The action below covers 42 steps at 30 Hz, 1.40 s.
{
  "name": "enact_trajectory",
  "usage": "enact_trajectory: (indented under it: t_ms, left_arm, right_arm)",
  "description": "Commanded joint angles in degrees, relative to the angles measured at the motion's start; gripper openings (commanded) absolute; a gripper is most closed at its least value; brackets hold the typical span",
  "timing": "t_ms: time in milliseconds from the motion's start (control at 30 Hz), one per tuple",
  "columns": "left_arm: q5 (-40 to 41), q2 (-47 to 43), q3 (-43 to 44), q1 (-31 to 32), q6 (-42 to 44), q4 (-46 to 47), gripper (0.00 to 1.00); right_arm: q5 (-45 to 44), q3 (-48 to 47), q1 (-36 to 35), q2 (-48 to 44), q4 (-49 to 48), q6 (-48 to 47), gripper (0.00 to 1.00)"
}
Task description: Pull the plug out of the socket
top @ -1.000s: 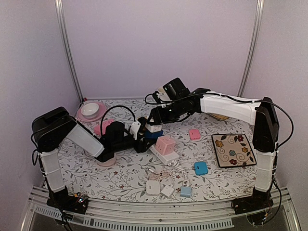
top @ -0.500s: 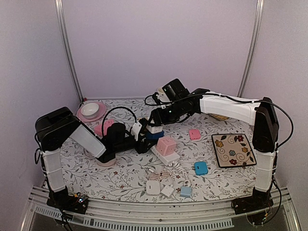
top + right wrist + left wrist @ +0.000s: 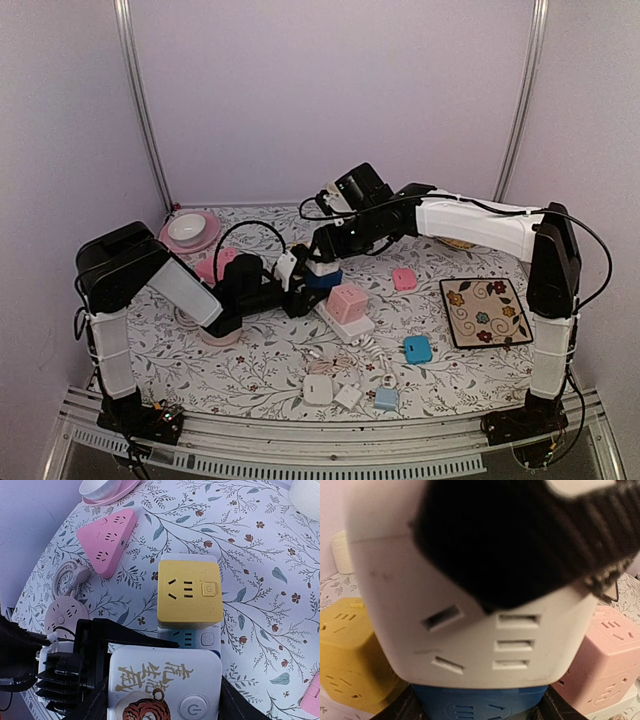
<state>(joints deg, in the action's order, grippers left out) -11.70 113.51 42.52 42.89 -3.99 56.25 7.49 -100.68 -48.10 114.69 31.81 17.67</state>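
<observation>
The plug is a white cube (image 3: 320, 267) with a tiger print and a power button (image 3: 165, 685). It stands on a blue socket block (image 3: 322, 282), and the two still touch (image 3: 480, 700). From the right, my right gripper (image 3: 322, 257) is shut on the white cube, its dark fingers (image 3: 237, 705) on both sides. One of its fingers lies across the cube's top in the left wrist view. From the left, my left gripper (image 3: 300, 292) is shut on the blue block, with its fingers (image 3: 402, 711) flanking the block's lower edge.
A pink cube socket (image 3: 347, 300) on a white strip stands just right of the grip. A yellow cube (image 3: 189, 591) stands behind it. A pink triangular socket (image 3: 107, 537), a round socket (image 3: 65, 615), a pink plate with a bowl (image 3: 188, 232), a floral plate (image 3: 486, 311) and small adapters (image 3: 417, 349) lie around.
My left arm's upper link has shifted slightly to the right. Both grips and the stacked cube and block look the same.
</observation>
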Motion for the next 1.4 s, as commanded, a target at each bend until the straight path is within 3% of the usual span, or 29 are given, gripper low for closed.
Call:
enact_trajectory:
  t_ms: [0,267,567,767,1033,1167,1367]
  left_arm:
    - [1.38,2.50,-0.60,-0.10,0.43,-7.18,0.01]
    - [1.56,2.81,-0.18,-0.12,0.47,-7.60,0.00]
    - [1.77,3.25,0.15,-0.09,0.67,-8.00,0.00]
    - [2.12,3.42,0.37,-0.09,0.62,-8.60,0.00]
    - [2.45,3.54,0.38,-0.10,0.63,-8.69,0.00]
    - [2.51,3.64,0.54,-0.09,0.65,-8.88,0.00]
    - [2.65,3.75,0.55,-0.10,0.62,-8.95,0.00]
  right_arm:
    - [-1.77,-1.77,-0.57,-8.29,-9.40,-2.31,0.20]
    - [10.66,4.78,6.51,-12.07,-15.22,3.94,0.20]
    - [0.59,0.13,-0.63,-9.20,-11.43,-2.07,0.20]
    - [-3.61,0.15,-0.81,-9.09,-9.84,-4.17,0.20]
    - [8.41,6.65,5.97,-12.86,-14.74,-0.68,0.20]
    - [12.24,7.45,6.16,-12.95,-16.66,0.70,0.20]
    - [4.55,4.48,2.07,-10.98,-13.13,-2.23,0.20]
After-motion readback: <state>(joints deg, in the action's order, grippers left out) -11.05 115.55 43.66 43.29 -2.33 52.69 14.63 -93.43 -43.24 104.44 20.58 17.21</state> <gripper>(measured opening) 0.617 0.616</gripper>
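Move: The right gripper already holds the white plug. The blue socket it sits on is straight below that hand, about 6 cm down, and is already clamped between the left gripper's fingers, right at the left hand point. Counted from the blue socket and at its height, the yellow cube is some 5 cm farther out and 4 cm to the left, and the pink cube about 5 cm nearer and 4 cm to the right. Work the white plug loose with the right gripper: tip it about 2 cm to the right, ease it part-way back left, tip it right again, then pull it up some 8 cm off the blue socket, tilting the wrist about 15 degrees, fingers still closed on it. Keep the left gripper clamped on the blue socket, letting it sink about 2 cm as the right hand pulls up. ##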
